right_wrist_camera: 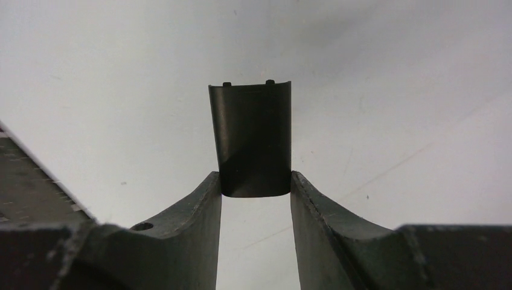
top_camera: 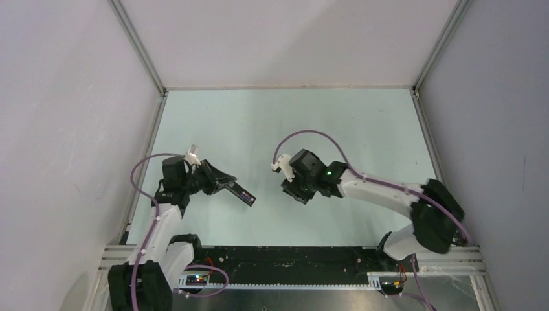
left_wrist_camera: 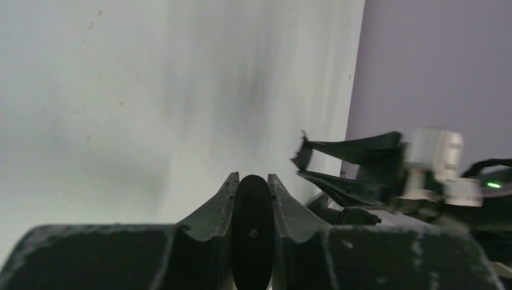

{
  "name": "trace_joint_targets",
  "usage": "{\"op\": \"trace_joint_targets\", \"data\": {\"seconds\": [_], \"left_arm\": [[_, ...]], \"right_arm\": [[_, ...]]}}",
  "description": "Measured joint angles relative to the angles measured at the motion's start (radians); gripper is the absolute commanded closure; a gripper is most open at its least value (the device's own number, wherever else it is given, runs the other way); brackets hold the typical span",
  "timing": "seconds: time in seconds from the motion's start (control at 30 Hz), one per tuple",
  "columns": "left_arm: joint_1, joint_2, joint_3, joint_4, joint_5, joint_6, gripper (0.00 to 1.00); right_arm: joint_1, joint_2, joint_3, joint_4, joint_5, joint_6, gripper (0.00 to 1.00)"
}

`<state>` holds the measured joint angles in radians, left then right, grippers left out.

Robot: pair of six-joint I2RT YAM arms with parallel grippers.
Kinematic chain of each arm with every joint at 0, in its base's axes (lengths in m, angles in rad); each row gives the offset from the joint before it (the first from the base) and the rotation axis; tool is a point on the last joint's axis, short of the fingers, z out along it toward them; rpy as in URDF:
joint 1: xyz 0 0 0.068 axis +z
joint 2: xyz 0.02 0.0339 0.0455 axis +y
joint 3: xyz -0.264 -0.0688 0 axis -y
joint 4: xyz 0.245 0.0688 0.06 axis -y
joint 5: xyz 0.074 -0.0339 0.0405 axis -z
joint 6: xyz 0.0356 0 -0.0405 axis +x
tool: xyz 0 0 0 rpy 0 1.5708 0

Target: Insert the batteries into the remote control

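Note:
My left gripper [top_camera: 223,183] [left_wrist_camera: 252,177] is shut on the remote control [top_camera: 241,193] [left_wrist_camera: 252,232], a slim black bar held above the table and pointing right and toward the near edge. A small blue-purple streak [top_camera: 242,192] shows on its upper face near the free end; the batteries are otherwise not discernible. My right gripper [top_camera: 291,190] [right_wrist_camera: 255,176] hangs a short way to the right of the remote's free end. Its fingertips are shut on the side edges of a small loose black cover plate [right_wrist_camera: 250,133], which sticks out beyond them.
The pale green table [top_camera: 285,123] lies between grey walls with metal frame rails [top_camera: 139,45]. In the left wrist view the right gripper's fingers [left_wrist_camera: 338,163] appear close by on the right. A black strip with cabling [top_camera: 285,259] runs along the near edge.

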<state>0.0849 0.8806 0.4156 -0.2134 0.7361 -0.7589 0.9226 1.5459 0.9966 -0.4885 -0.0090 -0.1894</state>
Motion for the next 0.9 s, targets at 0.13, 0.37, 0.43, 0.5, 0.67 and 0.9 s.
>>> {"op": "trace_joint_targets", "data": {"seconds": [0.13, 0.37, 0.43, 0.5, 0.67, 0.9], "left_arm": [[-0.035, -0.030, -0.001, 0.068, 0.021, -0.020, 1.00], [-0.059, -0.133, -0.001, 0.225, 0.066, -0.070, 1.00], [-0.063, -0.149, -0.001, 0.244, 0.076, -0.080, 1.00], [-0.070, -0.166, -0.001, 0.257, 0.082, -0.091, 1.00], [-0.129, -0.214, -0.001, 0.275, 0.085, -0.106, 1.00], [-0.172, -0.267, -0.001, 0.282, 0.103, -0.105, 1.00]], "right_arm": [[0.035, -0.188, 0.001, -0.002, -0.008, 0.092, 0.73], [0.192, -0.378, 0.022, 0.008, 0.009, 0.323, 0.74], [0.241, -0.370, 0.047, 0.000, 0.055, 0.375, 0.74], [0.294, -0.351, 0.081, -0.018, 0.113, 0.408, 0.74], [0.397, -0.274, 0.175, -0.040, 0.243, 0.441, 0.74], [0.426, -0.180, 0.255, -0.091, 0.334, 0.437, 0.74]]}}
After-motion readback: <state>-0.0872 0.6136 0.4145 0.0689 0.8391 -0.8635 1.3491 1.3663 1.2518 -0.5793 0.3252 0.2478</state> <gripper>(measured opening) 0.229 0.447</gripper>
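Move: Some 18 cm to the left of the right hand, about 2 cm back and 4 cm higher, is the remote control's open battery compartment; the battery cover is already pinched in the right fingers. The left fingers grip the remote about 5 cm farther left than the compartment and 3 cm farther out. From the left hand, that cover lies roughly 21 cm to the right, 1 cm back and 6 cm below. Climbing about 15 cm, most of it early, the right hand swings some 9 cm back and 9 cm left, bringing the pinched cover towards the open compartment and tipping its fingers roughly 25 degrees to point more leftward. The left hand, still gripping the remote, lifts it about 10 cm and shifts 5 cm right to meet the cover, its fingers tilting upward. ##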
